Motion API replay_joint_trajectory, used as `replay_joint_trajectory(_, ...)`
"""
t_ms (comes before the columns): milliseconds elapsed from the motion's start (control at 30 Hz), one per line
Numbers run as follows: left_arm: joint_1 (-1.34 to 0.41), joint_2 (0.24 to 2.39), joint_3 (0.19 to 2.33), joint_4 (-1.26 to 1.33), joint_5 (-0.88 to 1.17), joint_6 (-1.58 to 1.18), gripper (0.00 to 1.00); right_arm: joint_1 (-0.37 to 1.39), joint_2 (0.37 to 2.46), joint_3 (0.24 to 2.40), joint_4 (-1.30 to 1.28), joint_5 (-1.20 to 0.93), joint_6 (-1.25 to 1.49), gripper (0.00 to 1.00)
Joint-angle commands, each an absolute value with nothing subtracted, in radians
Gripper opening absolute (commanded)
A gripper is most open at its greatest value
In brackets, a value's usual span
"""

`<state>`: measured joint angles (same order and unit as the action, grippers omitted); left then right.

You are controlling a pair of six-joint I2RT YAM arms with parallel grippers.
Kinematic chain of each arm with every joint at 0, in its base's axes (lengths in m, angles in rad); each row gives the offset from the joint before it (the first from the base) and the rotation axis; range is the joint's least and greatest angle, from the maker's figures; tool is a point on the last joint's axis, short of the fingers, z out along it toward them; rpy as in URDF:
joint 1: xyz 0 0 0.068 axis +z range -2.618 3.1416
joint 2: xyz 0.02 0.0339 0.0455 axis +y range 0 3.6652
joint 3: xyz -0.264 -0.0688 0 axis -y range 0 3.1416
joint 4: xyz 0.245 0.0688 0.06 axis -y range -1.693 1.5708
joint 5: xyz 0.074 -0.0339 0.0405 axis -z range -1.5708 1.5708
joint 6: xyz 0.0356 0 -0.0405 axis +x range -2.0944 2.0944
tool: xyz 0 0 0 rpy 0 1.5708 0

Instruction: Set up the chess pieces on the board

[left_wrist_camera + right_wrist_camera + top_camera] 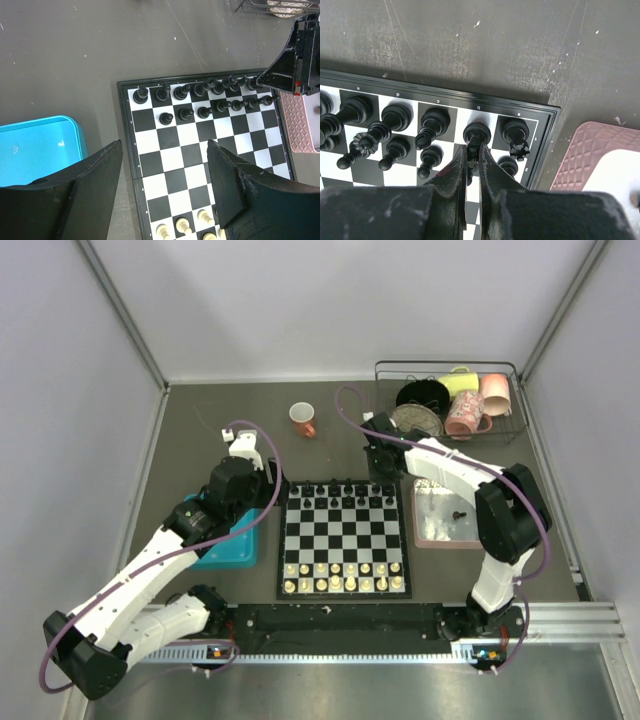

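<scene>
The board [345,535] lies between the arms. The black chess pieces [340,495] stand in its two far rows, also seen in the left wrist view [200,100]. My right gripper [474,150] is shut on a black piece [477,132], whose round base sits over the back-row square beside the corner rook [516,132]. From above, this gripper [378,462] hangs at the board's far right corner. My left gripper [165,145] is open and holds nothing, hovering over the left edge of the board [170,160]. It sits near the far left corner [272,485].
Cream-white pieces [345,575] line the two near rows. A pink tray [417,530] right of the board holds one black piece [459,512]. A teal tray [235,545] lies left under my left arm. An orange cup [302,419] and a wire rack of mugs [450,400] stand behind.
</scene>
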<state>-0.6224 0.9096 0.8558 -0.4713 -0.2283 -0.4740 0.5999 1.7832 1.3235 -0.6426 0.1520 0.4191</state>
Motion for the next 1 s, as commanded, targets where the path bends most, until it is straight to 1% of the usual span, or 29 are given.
replay_joint_trajectory(0,-0.618,0.907,0.845,-0.431,-0.222,-0.483,0.73,0.595,1.793,1.316,-0.607,0.152,0.416,0.0)
replay_joint_trajectory(567,-0.618,0.902,0.839,-0.426,-0.221,-0.485,0.73,0.595,1.809,1.307,-0.588,0.141,0.416,0.01)
replay_joint_trajectory(833,-0.618,0.905,0.838,-0.423,-0.212,-0.483,0.73,0.595,1.793,1.307,-0.588,0.138,0.407,0.23)
replay_joint_trajectory(967,-0.618,0.907,0.838,-0.42,-0.209,-0.483,0.73,0.595,1.786,1.307,-0.588,0.132,0.407,0.28)
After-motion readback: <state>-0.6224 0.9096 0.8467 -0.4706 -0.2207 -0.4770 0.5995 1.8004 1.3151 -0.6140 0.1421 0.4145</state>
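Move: My right hand holds the black knight by its head, just over its back-row square next to the board's right edge; that square lies straight below, about 4 cm down. The rook stands some 3 cm to the right, the bishop 3 cm to the left and a pawn 3 cm back towards me, all roughly 2 to 3 cm below my hand. From my left hand the square lies about 8 cm ahead, 20 cm right and 17 cm lower. With the knight still pinched upright between the rook and the bishop, I ease my right hand down less than 1 cm onto the square and then keep it there without turning the wrist. Only after that do I part the fingers to about a quarter of their range, letting go of the knight's head. ##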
